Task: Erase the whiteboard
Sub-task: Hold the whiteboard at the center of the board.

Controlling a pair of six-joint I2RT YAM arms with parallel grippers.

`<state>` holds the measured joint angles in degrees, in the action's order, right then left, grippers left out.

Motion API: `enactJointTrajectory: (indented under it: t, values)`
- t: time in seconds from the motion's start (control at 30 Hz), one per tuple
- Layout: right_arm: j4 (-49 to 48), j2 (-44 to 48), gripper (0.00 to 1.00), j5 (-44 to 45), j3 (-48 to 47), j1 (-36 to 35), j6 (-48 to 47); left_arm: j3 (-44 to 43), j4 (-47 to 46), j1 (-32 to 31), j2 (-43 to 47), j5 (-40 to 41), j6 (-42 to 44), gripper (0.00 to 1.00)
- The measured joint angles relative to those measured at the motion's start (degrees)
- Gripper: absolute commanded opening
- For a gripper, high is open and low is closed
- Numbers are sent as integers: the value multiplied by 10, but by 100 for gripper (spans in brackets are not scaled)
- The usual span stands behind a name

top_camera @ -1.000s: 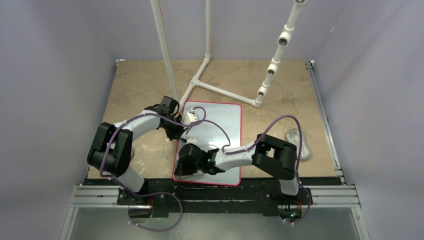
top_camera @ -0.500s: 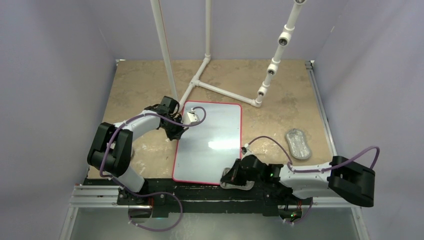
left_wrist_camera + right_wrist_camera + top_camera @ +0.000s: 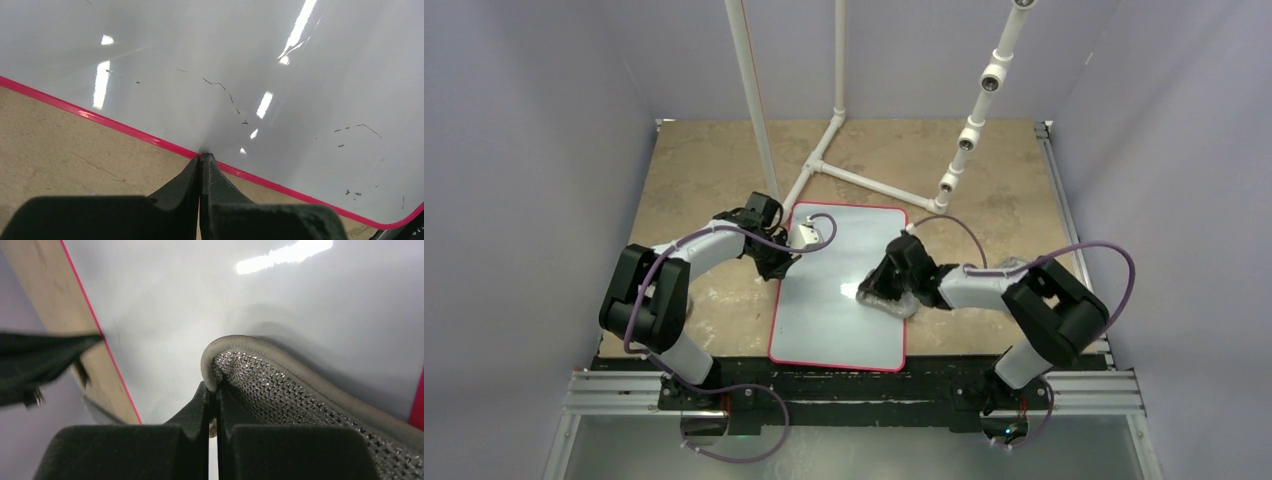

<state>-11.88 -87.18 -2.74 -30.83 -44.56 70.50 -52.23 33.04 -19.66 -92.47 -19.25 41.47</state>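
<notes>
The whiteboard (image 3: 839,330), glossy white with a thin red border, lies flat in the middle of the tan table. A few faint black marks (image 3: 220,86) remain on the whiteboard (image 3: 225,50) near its left edge. My left gripper (image 3: 780,264) is shut and empty, with its tips (image 3: 201,156) resting on the red border at that edge. My right gripper (image 3: 881,287) is shut on the rim of a grey, sparkly-meshed pad (image 3: 280,385). The pad (image 3: 888,300) lies against the whiteboard (image 3: 175,300) at its right-middle.
A white pipe frame (image 3: 864,180) lies just beyond the board's far edge, with upright posts (image 3: 752,90) and a jointed pipe (image 3: 976,110). Another grey pad (image 3: 1012,266) lies right of the board, mostly behind my right arm. A metal rail (image 3: 854,392) runs along the near edge.
My right arm has swept with the pad from the board's near-left corner, past the near edge right of the board, up to its right-middle. The left arm has not moved.
</notes>
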Motion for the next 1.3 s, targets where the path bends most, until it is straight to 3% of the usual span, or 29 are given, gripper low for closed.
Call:
enactJointTrajectory:
  t: [0.2, 0.37, 0.47, 0.6, 0.77, 0.93, 1.13, 1.3]
  values:
    - [81, -119, 0, 44, -178, 82, -100, 2, -1, 0, 2, 0, 2, 0]
    - [132, -129, 0, 75, -220, 110, -151, 6, -6, 0, 6, 0, 3, 0]
    - [139, -97, 0, 82, -188, 122, -168, 7, -6, 0, 6, 0, 3, 0]
    - [119, 19, 0, 69, -59, 120, -166, 9, -9, 0, 8, 0, 3, 0]
    - [135, 157, 0, 35, 59, 45, -136, 16, -16, 0, 13, 0, 3, 0]
    - [215, 231, 0, -11, 79, -3, -125, 16, -17, 0, 14, 0, 3, 0]
    - [252, 242, 0, -39, 87, -37, -121, 16, -17, 0, 14, 0, 3, 0]
    - [201, 160, 0, -62, 64, -70, -105, 16, -17, 0, 14, 0, 3, 0]
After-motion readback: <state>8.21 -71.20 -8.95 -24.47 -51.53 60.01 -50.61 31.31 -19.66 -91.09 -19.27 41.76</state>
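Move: The right hand holds the eraser on the whiteboard; the board's near right corner is about 15 cm back and 7 cm to its right, its far right corner roughly 16 cm ahead and 7 cm right, and the board's centre 1 cm ahead and 5 cm left, all about 1 cm below. The left hand's shut fingertips are already on the board's left edge, directly beneath them. Right hand wipes the eraser about 12 cm forward, then 22 back towards near right corner; left keeps holding. ##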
